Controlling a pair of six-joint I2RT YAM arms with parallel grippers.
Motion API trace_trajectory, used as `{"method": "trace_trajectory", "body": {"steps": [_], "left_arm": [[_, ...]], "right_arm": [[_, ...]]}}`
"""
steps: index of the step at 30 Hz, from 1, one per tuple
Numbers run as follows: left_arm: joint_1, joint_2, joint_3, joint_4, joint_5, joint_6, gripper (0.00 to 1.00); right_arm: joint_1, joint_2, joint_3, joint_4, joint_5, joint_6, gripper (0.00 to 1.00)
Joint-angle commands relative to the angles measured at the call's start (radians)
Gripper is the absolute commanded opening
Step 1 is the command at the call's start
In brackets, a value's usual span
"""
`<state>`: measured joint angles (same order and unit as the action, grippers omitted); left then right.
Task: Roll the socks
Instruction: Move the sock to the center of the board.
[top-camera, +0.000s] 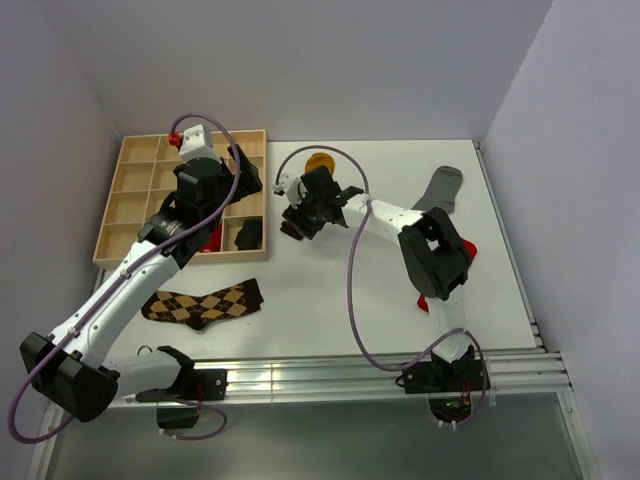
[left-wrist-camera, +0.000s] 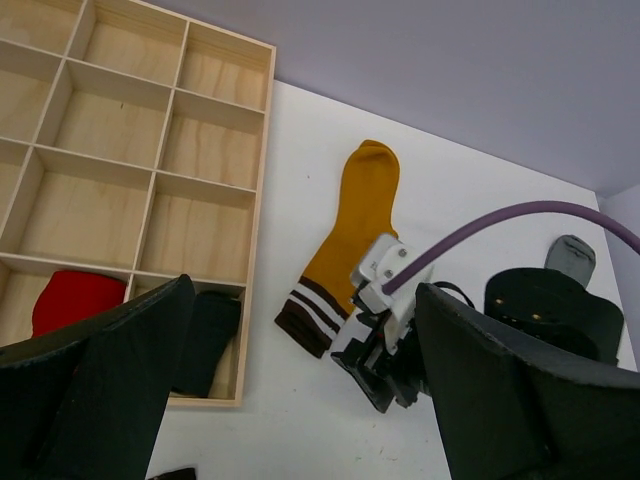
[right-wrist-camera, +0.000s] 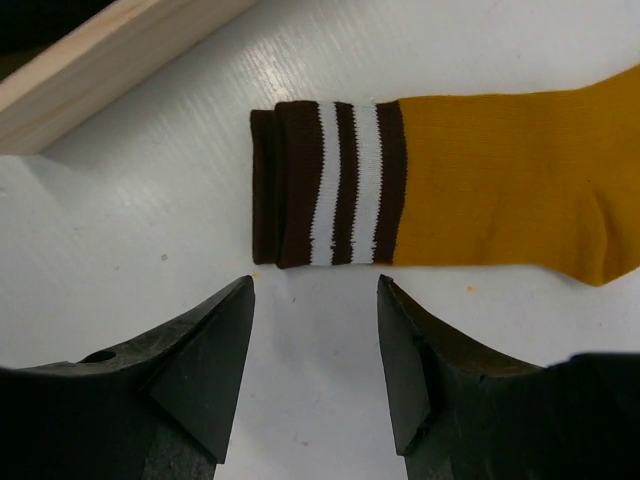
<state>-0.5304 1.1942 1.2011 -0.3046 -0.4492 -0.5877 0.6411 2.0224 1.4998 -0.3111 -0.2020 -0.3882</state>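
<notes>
A mustard-orange sock (right-wrist-camera: 480, 180) with a brown-and-white striped cuff (right-wrist-camera: 325, 185) lies flat on the white table, next to the wooden tray. My right gripper (right-wrist-camera: 315, 295) hovers just short of the cuff. It is open, with only bare table between its fingers. In the top view this right gripper (top-camera: 297, 220) covers most of that sock (top-camera: 320, 162). My left gripper (left-wrist-camera: 305, 290) hangs wide open above the tray's edge, holding nothing, and looks down on the sock (left-wrist-camera: 358, 215). A brown argyle sock (top-camera: 203, 303) lies flat near the front left. A grey sock (top-camera: 440, 187) lies at the back right.
The wooden compartment tray (top-camera: 135, 180) stands at the back left, with a red bundle (left-wrist-camera: 75, 300) and a dark bundle (left-wrist-camera: 205, 335) in its near cells. A red sock (top-camera: 428, 301) shows from under the right arm. An aluminium rail (top-camera: 330, 375) runs along the near edge.
</notes>
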Motion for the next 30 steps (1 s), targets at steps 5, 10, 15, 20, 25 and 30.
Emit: {"method": "trace_trajectory", "body": {"steps": [5, 10, 15, 20, 25, 30], "left_arm": [[0.017, 0.013, 0.045, 0.025, 0.021, 0.015, 0.98], [0.035, 0.007, 0.022, 0.038, 0.036, 0.014, 0.98], [0.056, 0.015, 0.015, 0.038, 0.055, 0.019, 0.98], [0.066, 0.019, 0.008, 0.048, 0.072, 0.019, 0.98], [0.069, 0.03, 0.005, 0.059, 0.081, 0.019, 0.98], [0.07, 0.042, 0.002, 0.065, 0.092, 0.017, 0.97]], "right_arm": [[0.025, 0.079, 0.099, 0.018, 0.056, -0.051, 0.59], [0.038, 0.105, 0.123, 0.021, 0.047, -0.041, 0.57], [0.057, 0.122, 0.126, 0.03, 0.05, -0.032, 0.57], [0.061, 0.139, 0.128, 0.027, 0.049, -0.029, 0.52], [0.061, 0.16, 0.134, 0.007, 0.055, -0.034, 0.43], [0.063, 0.183, 0.168, -0.051, 0.049, -0.049, 0.27]]}}
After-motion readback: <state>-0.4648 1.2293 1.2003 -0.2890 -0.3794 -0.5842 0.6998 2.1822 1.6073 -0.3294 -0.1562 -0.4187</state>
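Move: The mustard sock's striped cuff lies just beyond the right fingertips, about 2 cm ahead, 4 cm to the left and some 5 cm below. From that hand the black sock in the box's corner compartment is roughly 15 cm left and 1 cm ahead, and the patterned sock about 24 cm left and 15 cm back, both about 6 cm lower. From the left hand the cuff is some 6 cm ahead, 7 cm right and 30 cm below. The right fingertips come down astride the near right corner of the mustard sock's cuff and narrow on its cloth, going from a bit over half open to about a third. The hand first sinks about 2.5 cm, edging forward, then slides some 3 cm left towards the cuff while easing back, and finally drops 2 cm more as the fingers close, the wrist barely tilting. ##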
